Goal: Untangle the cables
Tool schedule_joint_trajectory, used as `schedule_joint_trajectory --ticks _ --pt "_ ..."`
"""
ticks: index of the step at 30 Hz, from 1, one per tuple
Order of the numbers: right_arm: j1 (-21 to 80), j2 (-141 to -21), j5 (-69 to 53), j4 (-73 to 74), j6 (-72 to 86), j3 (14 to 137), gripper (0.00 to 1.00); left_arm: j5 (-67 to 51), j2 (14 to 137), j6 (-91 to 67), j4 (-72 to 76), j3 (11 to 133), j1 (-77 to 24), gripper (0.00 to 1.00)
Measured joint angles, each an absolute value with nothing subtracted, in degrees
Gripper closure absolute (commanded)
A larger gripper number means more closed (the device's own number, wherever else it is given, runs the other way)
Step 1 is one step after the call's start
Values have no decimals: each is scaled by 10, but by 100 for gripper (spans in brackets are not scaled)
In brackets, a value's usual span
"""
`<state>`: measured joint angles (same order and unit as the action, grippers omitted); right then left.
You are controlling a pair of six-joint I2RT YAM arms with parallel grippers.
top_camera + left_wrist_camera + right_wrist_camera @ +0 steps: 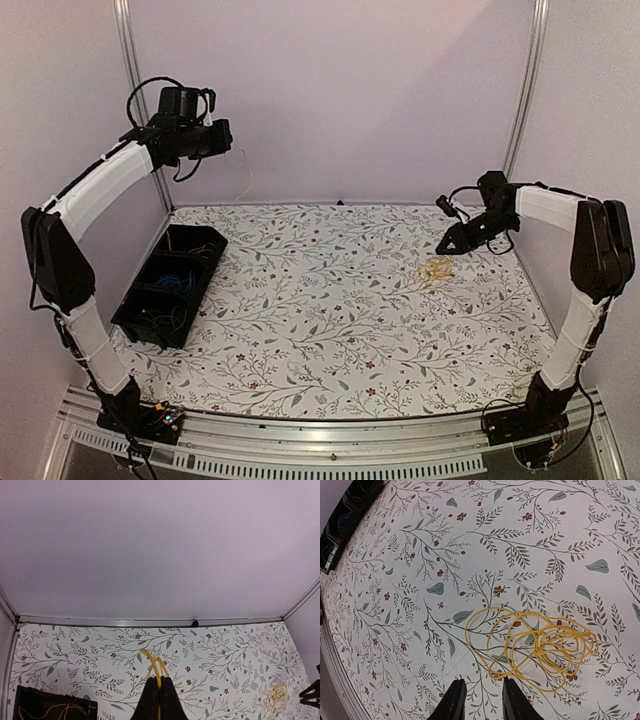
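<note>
A loose tangle of thin yellow cables (pixel 540 650) lies on the floral tabletop, right of centre (pixel 437 270). My right gripper (pixel 481 685) hovers just beside its near edge, open, with nothing between the fingers; in the top view the right gripper (pixel 447 245) sits just behind the pile. My left gripper (pixel 160 680) is raised high at the back left (pixel 225 140) and is shut on a yellow cable (pixel 155 664), whose short loop sticks out past the fingertips. The pile also shows far right in the left wrist view (pixel 275 697).
A black bin (pixel 170 285) with compartments stands at the table's left edge, with blue and yellow wires inside; its corner shows in the wrist views (pixel 50 707) (pixel 345 520). Metal frame posts and pale walls close in the back and sides.
</note>
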<state>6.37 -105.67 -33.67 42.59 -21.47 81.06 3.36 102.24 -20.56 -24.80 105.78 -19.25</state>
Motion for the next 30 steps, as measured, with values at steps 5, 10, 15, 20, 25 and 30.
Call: schedule_joint_trajectory --ticks 5,10,15,20,25,30 --pt "64 -1051 -345 426 -217 805 70 34 1021 -174 -284 1047 -152 100" --pt "64 -1051 -347 429 -219 804 70 39 1008 -136 -310 1014 -125 100" --pt "64 -1051 -347 430 -221 803 70 44 990 -93 -320 974 -103 100" --pt "64 -1051 -346 432 -221 802 70 48 985 -56 -320 938 -84 100" --pt "64 -1051 -346 435 -223 802 70 54 984 -26 -322 898 -63 100" --pt "64 -1051 -346 436 -227 799 70 55 986 -4 -320 894 -46 100"
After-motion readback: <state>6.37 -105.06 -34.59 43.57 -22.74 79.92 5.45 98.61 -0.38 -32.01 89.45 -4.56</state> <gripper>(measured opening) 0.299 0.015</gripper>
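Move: The left hand, holding a yellow cable, is headed for the black box's far compartment, about 15 cm to its left, 2 cm back and 33 cm below. The blue cable in the middle compartment lies about 11 cm nearer the base than that; the green cable in the near compartment is some 21 cm nearer the base than it. From the right hand, the far compartment is roughly 60 cm left, 9 cm ahead and 10 cm lower. The left hand carries the pinched cable about 15 cm left and 12 cm down over the far compartment, tipping down. ##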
